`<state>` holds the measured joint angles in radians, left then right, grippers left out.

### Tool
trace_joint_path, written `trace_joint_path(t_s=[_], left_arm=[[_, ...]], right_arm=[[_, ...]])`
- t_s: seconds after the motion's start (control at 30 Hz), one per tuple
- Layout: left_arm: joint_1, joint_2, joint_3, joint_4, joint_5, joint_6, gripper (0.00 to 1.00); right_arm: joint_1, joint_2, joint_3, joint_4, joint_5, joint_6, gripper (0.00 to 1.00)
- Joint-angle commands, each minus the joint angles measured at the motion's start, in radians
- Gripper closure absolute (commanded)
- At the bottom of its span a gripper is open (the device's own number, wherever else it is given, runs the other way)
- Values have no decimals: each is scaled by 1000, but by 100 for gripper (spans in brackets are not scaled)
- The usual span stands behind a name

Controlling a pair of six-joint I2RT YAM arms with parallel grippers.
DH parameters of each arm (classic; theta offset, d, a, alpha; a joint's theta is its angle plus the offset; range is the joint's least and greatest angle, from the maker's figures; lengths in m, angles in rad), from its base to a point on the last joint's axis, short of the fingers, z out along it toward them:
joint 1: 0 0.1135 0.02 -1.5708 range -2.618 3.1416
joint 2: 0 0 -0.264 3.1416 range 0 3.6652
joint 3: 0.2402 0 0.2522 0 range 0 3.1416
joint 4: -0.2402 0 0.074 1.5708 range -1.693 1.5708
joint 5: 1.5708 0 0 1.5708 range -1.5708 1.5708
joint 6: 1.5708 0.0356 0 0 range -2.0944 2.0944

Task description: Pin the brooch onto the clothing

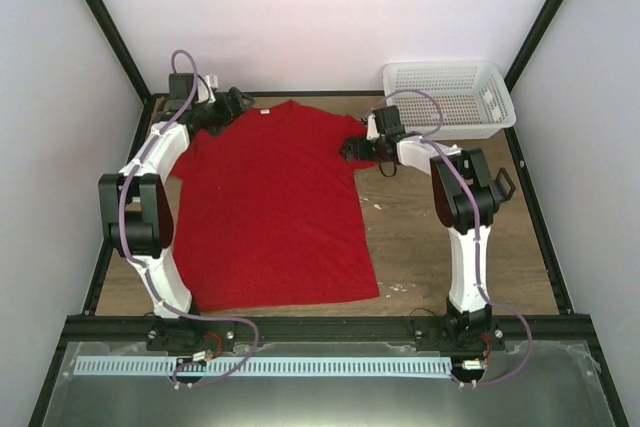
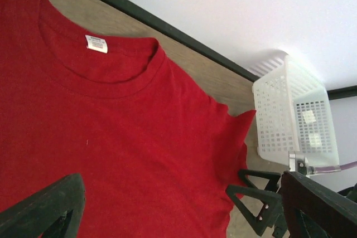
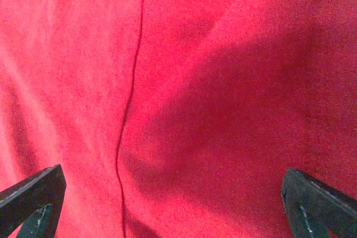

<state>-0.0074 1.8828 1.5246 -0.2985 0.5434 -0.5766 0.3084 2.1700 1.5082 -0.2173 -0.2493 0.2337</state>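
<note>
The clothing, a bright red T-shirt (image 1: 270, 207), lies spread flat on the wooden table, its white neck label (image 2: 96, 43) toward the back. My left gripper (image 1: 232, 105) hovers at the shirt's left shoulder by the collar, open and empty. In its wrist view, the left gripper (image 2: 178, 215) has red cloth (image 2: 122, 137) between wide-set fingers. My right gripper (image 1: 352, 150) sits over the right sleeve, open. The right gripper (image 3: 175, 210) looks straight down on red fabric with a seam (image 3: 131, 98). The brooch is not in view.
A white mesh basket (image 1: 450, 97) stands at the back right corner; in the left wrist view the basket (image 2: 293, 115) appears beyond the sleeve. Black frame rails (image 1: 540, 187) border the table. Bare wood (image 1: 450, 267) shows right of the shirt.
</note>
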Motion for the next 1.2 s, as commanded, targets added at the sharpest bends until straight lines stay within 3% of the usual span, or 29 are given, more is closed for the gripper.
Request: trace_joint_path(t_s=[0.0,0.2,0.47,0.87,1.17], left_arm=[[4,-86,-36,-9,22,28,4],[36,-137,-83,-62,-22,92,3],[78,-130,-97,-126,-109,140,3],[109,-75,-92,-148,-180,167,2],[199,-33,-88,-121,-224,176,1]], right_arm=[[-22,-42,-137,-41,36,53,0],[-31,-121,-259,-31,130,46,0],[26,-202,-113,-40,84,-12,0],[102,215,516,-116,-78,3,0],[88,417,718,-163,-17,-42,0]])
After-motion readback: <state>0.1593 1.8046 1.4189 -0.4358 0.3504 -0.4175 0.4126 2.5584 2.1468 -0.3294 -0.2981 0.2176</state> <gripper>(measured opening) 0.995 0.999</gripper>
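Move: The open right fingers are already down on the red clothing near its right sleeve, whose end lies about 5 cm back and 5 cm right. From that hand, the right shoulder is some 8 cm ahead and 10 cm left, the collar tag 13 cm ahead and 21 cm left, and the white basket 13 cm ahead and 26 cm right. The left sleeve lies about 15 cm left, 5 cm back and 17 cm below the left hand. Still on the cloth with open fingers, the right hand drags the right sleeve back and to the right, roughly 5 cm, then lifts off, arcs forward and left over the clothing and comes down close above the right shoulder. The open left hand stays high, drawing back slightly, then swings about 11 cm left and sinks towards the left sleeve, its left side rising as it turns counter-clockwise. ##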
